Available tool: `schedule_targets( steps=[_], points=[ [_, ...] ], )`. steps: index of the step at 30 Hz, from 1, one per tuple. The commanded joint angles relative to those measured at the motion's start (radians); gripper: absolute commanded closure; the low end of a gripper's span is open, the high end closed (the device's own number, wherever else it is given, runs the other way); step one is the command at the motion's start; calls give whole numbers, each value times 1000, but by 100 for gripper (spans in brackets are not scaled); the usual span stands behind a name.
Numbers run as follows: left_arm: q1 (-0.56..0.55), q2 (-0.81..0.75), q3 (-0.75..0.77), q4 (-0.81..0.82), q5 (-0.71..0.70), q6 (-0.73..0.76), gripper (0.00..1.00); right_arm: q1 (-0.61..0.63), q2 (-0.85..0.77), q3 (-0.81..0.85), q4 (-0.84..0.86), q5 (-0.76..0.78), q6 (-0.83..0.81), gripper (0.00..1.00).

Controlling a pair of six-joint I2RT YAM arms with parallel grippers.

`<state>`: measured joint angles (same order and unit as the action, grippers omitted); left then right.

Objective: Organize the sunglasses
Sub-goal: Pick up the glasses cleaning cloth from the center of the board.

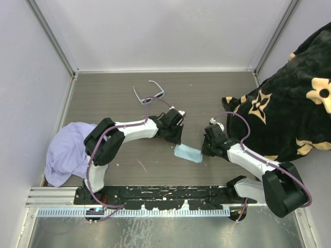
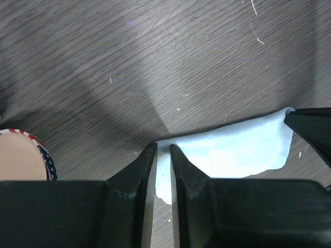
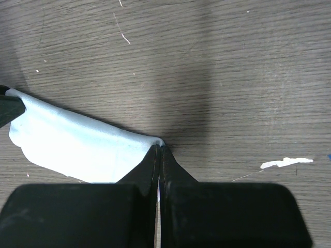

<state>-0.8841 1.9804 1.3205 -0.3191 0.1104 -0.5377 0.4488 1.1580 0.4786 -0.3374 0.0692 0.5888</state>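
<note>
The sunglasses (image 1: 150, 94), white-framed with dark lenses, lie open on the table at the back, beyond both arms and touched by neither. A light blue cloth (image 1: 187, 153) lies flat between the two grippers. My right gripper (image 3: 160, 147) is shut on the cloth's (image 3: 77, 150) right corner, lifting it into a small peak. My left gripper (image 2: 163, 147) stands over the cloth's (image 2: 232, 147) left corner. Its jaws are a narrow gap apart, with the cloth's edge lying between them. In the top view the left gripper (image 1: 178, 142) and right gripper (image 1: 205, 151) face each other.
A flag-patterned soft case (image 2: 44, 155) shows at the left edge of the left wrist view. A lilac cloth (image 1: 67, 152) is heaped at the table's left. A black blanket with tan flowers (image 1: 289, 108) fills the right side. Walls enclose the table.
</note>
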Motion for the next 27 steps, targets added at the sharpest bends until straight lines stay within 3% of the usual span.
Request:
schedule_targets(
  steps=[1,7,27],
  points=[
    [0,13,-3,40,17,5,85,-1,-19,34,8,9,-8,100],
    [3,15,-8,50,18,12,100,-1,-18,31,10,7,-11,100],
    [3,-266,-183,82,-55,4,100,20,-88,103,66,-115,-35,100]
  ],
)
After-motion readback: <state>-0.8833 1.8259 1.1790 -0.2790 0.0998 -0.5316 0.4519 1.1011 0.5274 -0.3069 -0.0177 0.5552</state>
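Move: The light-blue cloth lies folded between my hands. Its left corner sits between my left fingertips, not yet gripped; the cloth's middle is about 6 cm right and 4 cm back of that hand, roughly 1 cm lower. The open case is some 12 cm left and 8 cm ahead, the sunglasses about 14 cm left and 25 cm ahead. My right hand already pinches the right corner, with the cloth's middle about 7 cm to its left and 1 cm back. I shut my left fingers on the cloth's left corner, pinching it while both hands stay almost in place. Then we lift together and shift left: my left hand goes up and left about 2 cm each, easing back a little; my right keeps its pinch and rises some 3.5 cm, drifting left and slightly forward as its fingers swing forward and up a few degrees. ##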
